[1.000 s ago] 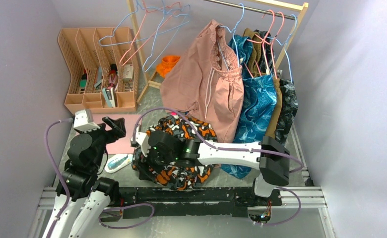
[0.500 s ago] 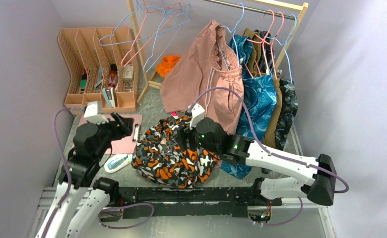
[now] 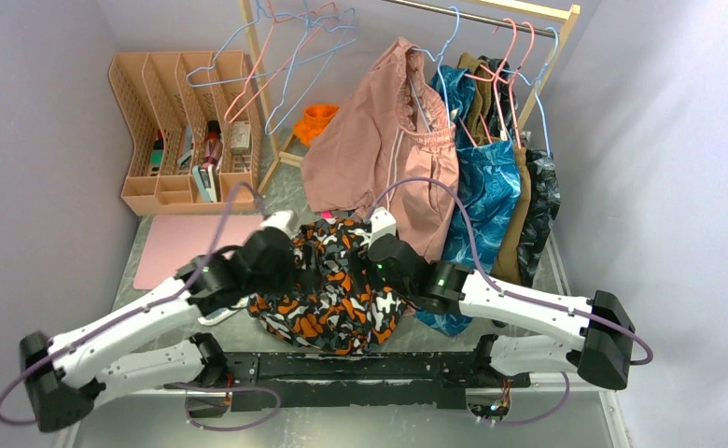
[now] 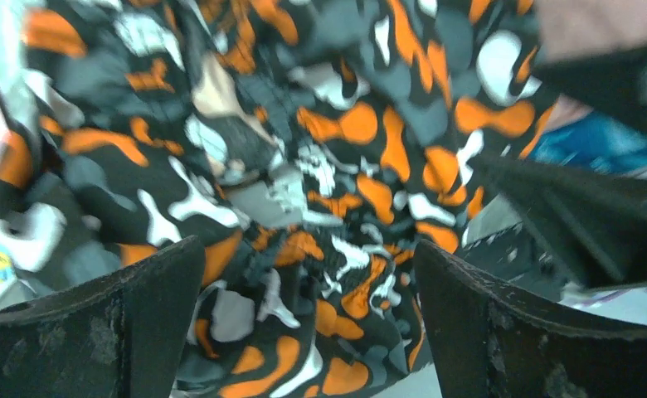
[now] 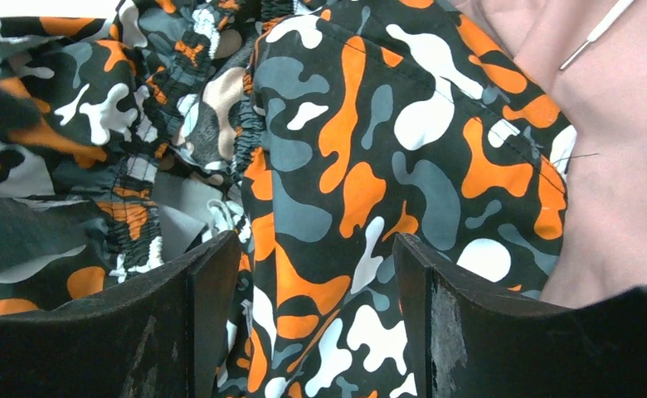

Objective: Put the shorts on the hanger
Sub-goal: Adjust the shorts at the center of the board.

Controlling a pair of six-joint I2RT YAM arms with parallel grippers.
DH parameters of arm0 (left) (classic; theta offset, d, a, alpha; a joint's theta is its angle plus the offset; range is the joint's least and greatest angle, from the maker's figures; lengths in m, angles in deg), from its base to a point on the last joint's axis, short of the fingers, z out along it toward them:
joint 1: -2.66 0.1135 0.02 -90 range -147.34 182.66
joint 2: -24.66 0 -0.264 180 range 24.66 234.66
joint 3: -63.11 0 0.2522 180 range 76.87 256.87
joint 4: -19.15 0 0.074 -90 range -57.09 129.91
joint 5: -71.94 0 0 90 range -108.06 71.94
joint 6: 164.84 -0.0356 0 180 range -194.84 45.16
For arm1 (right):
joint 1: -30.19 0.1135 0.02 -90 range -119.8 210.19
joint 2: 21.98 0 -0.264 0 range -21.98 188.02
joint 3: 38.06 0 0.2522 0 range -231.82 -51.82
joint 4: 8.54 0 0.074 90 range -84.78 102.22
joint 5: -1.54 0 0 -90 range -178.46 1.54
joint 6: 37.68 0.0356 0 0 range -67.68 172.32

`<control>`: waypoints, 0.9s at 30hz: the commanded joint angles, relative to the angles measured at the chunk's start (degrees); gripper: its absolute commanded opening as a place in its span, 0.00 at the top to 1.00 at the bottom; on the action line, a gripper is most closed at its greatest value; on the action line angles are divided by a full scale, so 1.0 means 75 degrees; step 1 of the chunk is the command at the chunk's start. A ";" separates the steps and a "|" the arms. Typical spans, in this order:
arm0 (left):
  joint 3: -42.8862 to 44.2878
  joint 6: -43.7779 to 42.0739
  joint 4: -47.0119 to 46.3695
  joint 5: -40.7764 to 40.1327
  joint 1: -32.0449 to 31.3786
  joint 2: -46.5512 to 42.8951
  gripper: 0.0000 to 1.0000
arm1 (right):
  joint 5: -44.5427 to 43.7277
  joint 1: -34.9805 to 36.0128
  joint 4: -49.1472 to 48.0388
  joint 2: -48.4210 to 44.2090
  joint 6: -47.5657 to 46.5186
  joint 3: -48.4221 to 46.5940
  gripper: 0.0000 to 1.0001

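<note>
The shorts (image 3: pixel 328 303), in an orange, black, white and grey blotch print, lie crumpled on the table in front of the rack. My left gripper (image 3: pixel 290 257) is open at their upper left, and my right gripper (image 3: pixel 371 254) is open at their upper right. In the left wrist view the shorts (image 4: pixel 320 166) fill the frame and lie between the spread fingers of the left gripper (image 4: pixel 308 274). The right wrist view shows the shorts (image 5: pixel 345 166) between the spread fingers of the right gripper (image 5: pixel 316 257). Empty light-blue hangers (image 3: pixel 304 77) hang at the back left among pink ones.
A dusty-pink garment (image 3: pixel 388 159) and a blue leaf-print garment (image 3: pixel 477 196) hang on the rack (image 3: pixel 491 14) right behind the shorts. A peach desk organiser (image 3: pixel 183 131) stands back left, a pink mat (image 3: pixel 178 247) in front of it. Purple walls close both sides.
My left arm has swung right from over the pink mat onto the shorts. My right gripper crossed from the shorts' left side to their upper right and has stayed there.
</note>
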 commanded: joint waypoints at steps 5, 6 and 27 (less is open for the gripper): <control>0.0103 0.1711 0.1409 -0.2039 -0.1742 0.1602 0.03 | -0.0462 -0.0057 0.0001 -0.0279 -0.0126 -0.0134 0.28; -0.0001 0.1900 0.1445 -0.2123 -0.1802 0.1691 0.05 | -0.0446 -0.0062 -0.0004 -0.0292 -0.0145 -0.0117 0.28; -0.0793 0.2734 0.1461 -0.3596 -0.1834 0.0132 0.93 | -0.0808 -0.0121 -0.0072 0.2501 -0.0765 -0.1529 0.69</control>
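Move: The left part of the shorts, where the left fingers will shut, lies about 3 cm back, 3 cm left and 9 cm below the left hand. The white tray is some 20 cm to that hand's left and 5 cm back, down on the table. For the right hand, the spot on the shorts' right leg is roughly 4 cm ahead, 4 cm left and 6 cm below; the waistband lies about 9 cm left, level with it, and the pink trousers' lower end about 10 cm right and 3 cm ahead. Down and slightly back, the left hand drops some 9 cm onto the left part of the shorts, its left side rolling up about 15 degrees, shuts its wide-open fingers on the cloth and edges left with the pinch. The right hand hovers at first, then sinks about 4 cm while easing left and forward to the right leg, its fingers starting to close. ##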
